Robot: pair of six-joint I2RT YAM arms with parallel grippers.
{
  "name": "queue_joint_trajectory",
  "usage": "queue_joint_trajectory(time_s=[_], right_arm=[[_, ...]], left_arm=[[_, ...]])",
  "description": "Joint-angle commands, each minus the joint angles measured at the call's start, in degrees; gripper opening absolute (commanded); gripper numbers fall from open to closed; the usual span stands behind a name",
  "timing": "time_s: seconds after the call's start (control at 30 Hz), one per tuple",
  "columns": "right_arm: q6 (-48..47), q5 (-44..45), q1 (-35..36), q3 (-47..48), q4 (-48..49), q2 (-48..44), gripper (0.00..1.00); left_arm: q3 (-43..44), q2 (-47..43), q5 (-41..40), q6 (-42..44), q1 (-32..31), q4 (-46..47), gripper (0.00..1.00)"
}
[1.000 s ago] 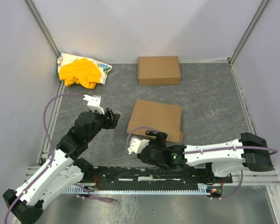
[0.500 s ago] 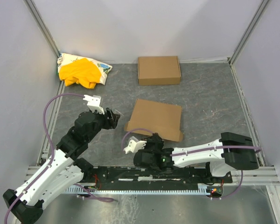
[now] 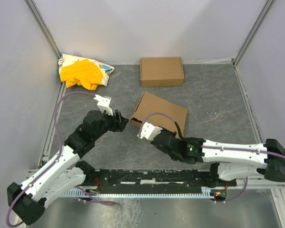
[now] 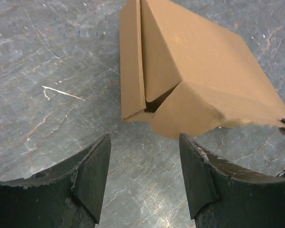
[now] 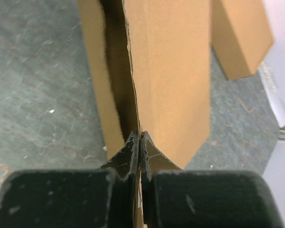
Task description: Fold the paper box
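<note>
The paper box (image 3: 162,111) is a brown cardboard mailer lying partly folded mid-table and turned at an angle. My right gripper (image 3: 174,135) is at its near edge, shut on a thin cardboard panel edge (image 5: 133,76) that stands up between the fingers. In the right wrist view the gripper (image 5: 140,137) pinches that panel, and the box (image 5: 173,71) stretches away from it. My left gripper (image 3: 125,120) hovers open just short of the box's left corner. The left wrist view shows that gripper (image 4: 143,138) empty over the table, with the box's loose side flap (image 4: 190,111) ahead of it.
A neat closed brown carton (image 3: 162,71) sits at the back centre, also visible as the carton (image 5: 240,38) beyond the box. A yellow cloth bundle (image 3: 83,72) lies in the back left corner. Grey walls and metal rails (image 3: 244,90) bound the table.
My right gripper has closed on the box's near panel and shifted right and forward, turning the box and lifting its near edge. My left gripper moved right, toward the box's corner.
</note>
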Motion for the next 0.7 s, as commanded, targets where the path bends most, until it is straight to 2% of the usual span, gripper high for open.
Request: queue_joint_trajectory(time_s=[0.0,0.13,0.37,0.67], right_arm=[[2.24,-9.39,0.11,2.15,-3.79,4.58,0.02],[3.32,-8.63,0.1,4.23,-4.99,11.0,0.02],[-0.36,-10.61,0.13,4.52,-0.59,16.85,0.02],[-13.46,-15.45,0.25,-4.73,9.35,15.16,0.03]], left_arm=[[3.6,2.9,2.96,-2.23,-0.15,4.68,0.67],[5.35,2.75,1.98,-1.66,-0.16,4.2,0.67],[6.99,-0.06,0.05,-0.96,-0.15,1.25,0.67],[3.85,0.46,-0.57,-4.18,-0.16,2.78,0.67]])
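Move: The right hand already pinches the near flap of the raised box lid. From it, the box's middle lies about 7 cm ahead, straight in line and some 12 cm below; the flap's free left end is roughly 11 cm left and 2 cm ahead, at about its height. The spare box stands some 26 cm ahead and 3 cm right. From the open left hand, that flap end is about 3 cm ahead, 4 cm right and 4 cm below. Still pinching the flap's edge, the right hand brings the lid down about 10 cm onto the box, fast at first and then easing, with a slight drift left and back. Its left side rolls down, the fingers tip lower, and it turns roughly 10 degrees counter-clockwise. The left hand, open and empty, dips about 1 cm, then rises 4–5 cm clear of the sinking flap. ##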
